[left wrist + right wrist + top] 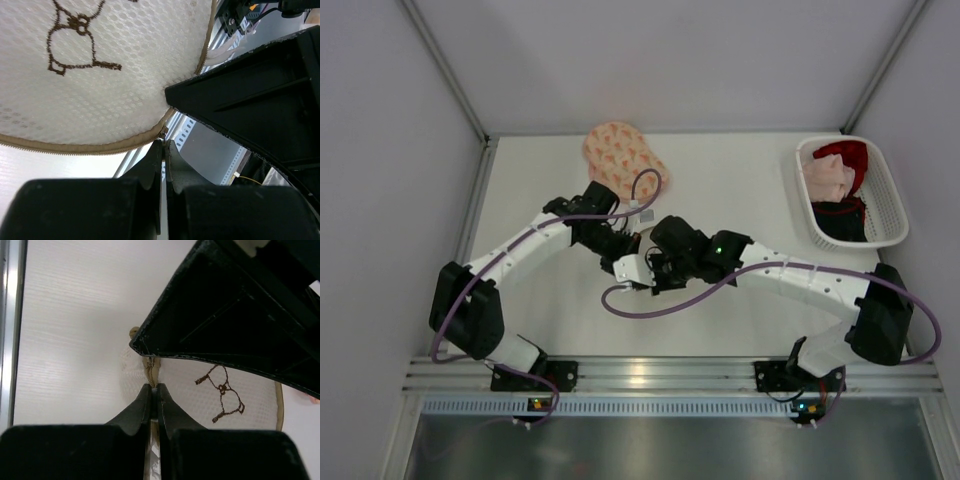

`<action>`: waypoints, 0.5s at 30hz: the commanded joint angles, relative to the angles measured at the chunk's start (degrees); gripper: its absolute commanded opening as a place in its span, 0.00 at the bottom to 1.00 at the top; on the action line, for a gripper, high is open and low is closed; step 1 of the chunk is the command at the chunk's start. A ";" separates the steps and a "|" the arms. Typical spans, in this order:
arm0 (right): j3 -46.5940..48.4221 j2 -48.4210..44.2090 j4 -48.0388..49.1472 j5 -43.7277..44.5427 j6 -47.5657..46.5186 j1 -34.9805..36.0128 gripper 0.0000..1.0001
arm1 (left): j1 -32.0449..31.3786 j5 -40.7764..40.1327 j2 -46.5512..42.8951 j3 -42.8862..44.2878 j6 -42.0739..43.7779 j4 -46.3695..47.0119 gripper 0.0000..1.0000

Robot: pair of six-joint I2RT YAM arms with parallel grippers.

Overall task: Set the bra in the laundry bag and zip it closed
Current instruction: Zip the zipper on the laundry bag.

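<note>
The laundry bag (115, 85) is white mesh with a brown stitched bra outline and a tan zipper (75, 149) round its edge. It is held up off the table between both grippers. My left gripper (165, 142) is shut on the bag's zipper edge at a small metal end piece. My right gripper (154, 388) is shut on the zipper (151, 367), with tan tape and a silver pull between its fingers. In the top view the two grippers (620, 245) (640, 265) meet at the table's middle and cover most of the bag (647, 237). The bra is hidden.
A peach patterned fabric piece (623, 155) lies just behind the grippers. A white basket (892, 195) at the back right holds red, pink and black garments. In each wrist view the other gripper's black body (260, 90) (240, 315) looms close. A metal rail runs along the near edge.
</note>
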 commanded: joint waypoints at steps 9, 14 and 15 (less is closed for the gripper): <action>2.35 -0.89 5.04 4.04 1.10 0.92 0.00 | 0.29 4.23 1.01 0.78 0.63 -0.98 0.13; 2.35 -1.15 5.13 3.95 1.45 0.84 0.00 | 0.29 4.76 1.98 1.39 0.11 -1.07 0.33; 2.26 -1.24 5.22 3.95 1.45 0.84 0.00 | 0.29 4.59 1.89 1.39 -0.07 -1.07 0.33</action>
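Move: The left fingers are shut on the laundry bag's zipper pull, right at their tips. From there the brown motif on the bag is about 6 cm ahead, 2 cm to the right and 3 cm lower; the patterned cloth is roughly 25 cm ahead and 3 cm to the left, some 10 cm lower. The right hand already pinches the zip edge at its tips, with the pull about 3 cm to its left and 1 cm back at its height. Letting go of the zipper pull, the left fingers open about a third of the way while that hand barely moves, easing back and down by no more than half a centimetre. The right fingers keep their pinch on the zip edge and draw it forward, away from the left hand's spot, by some 1.5 cm and slightly up. ##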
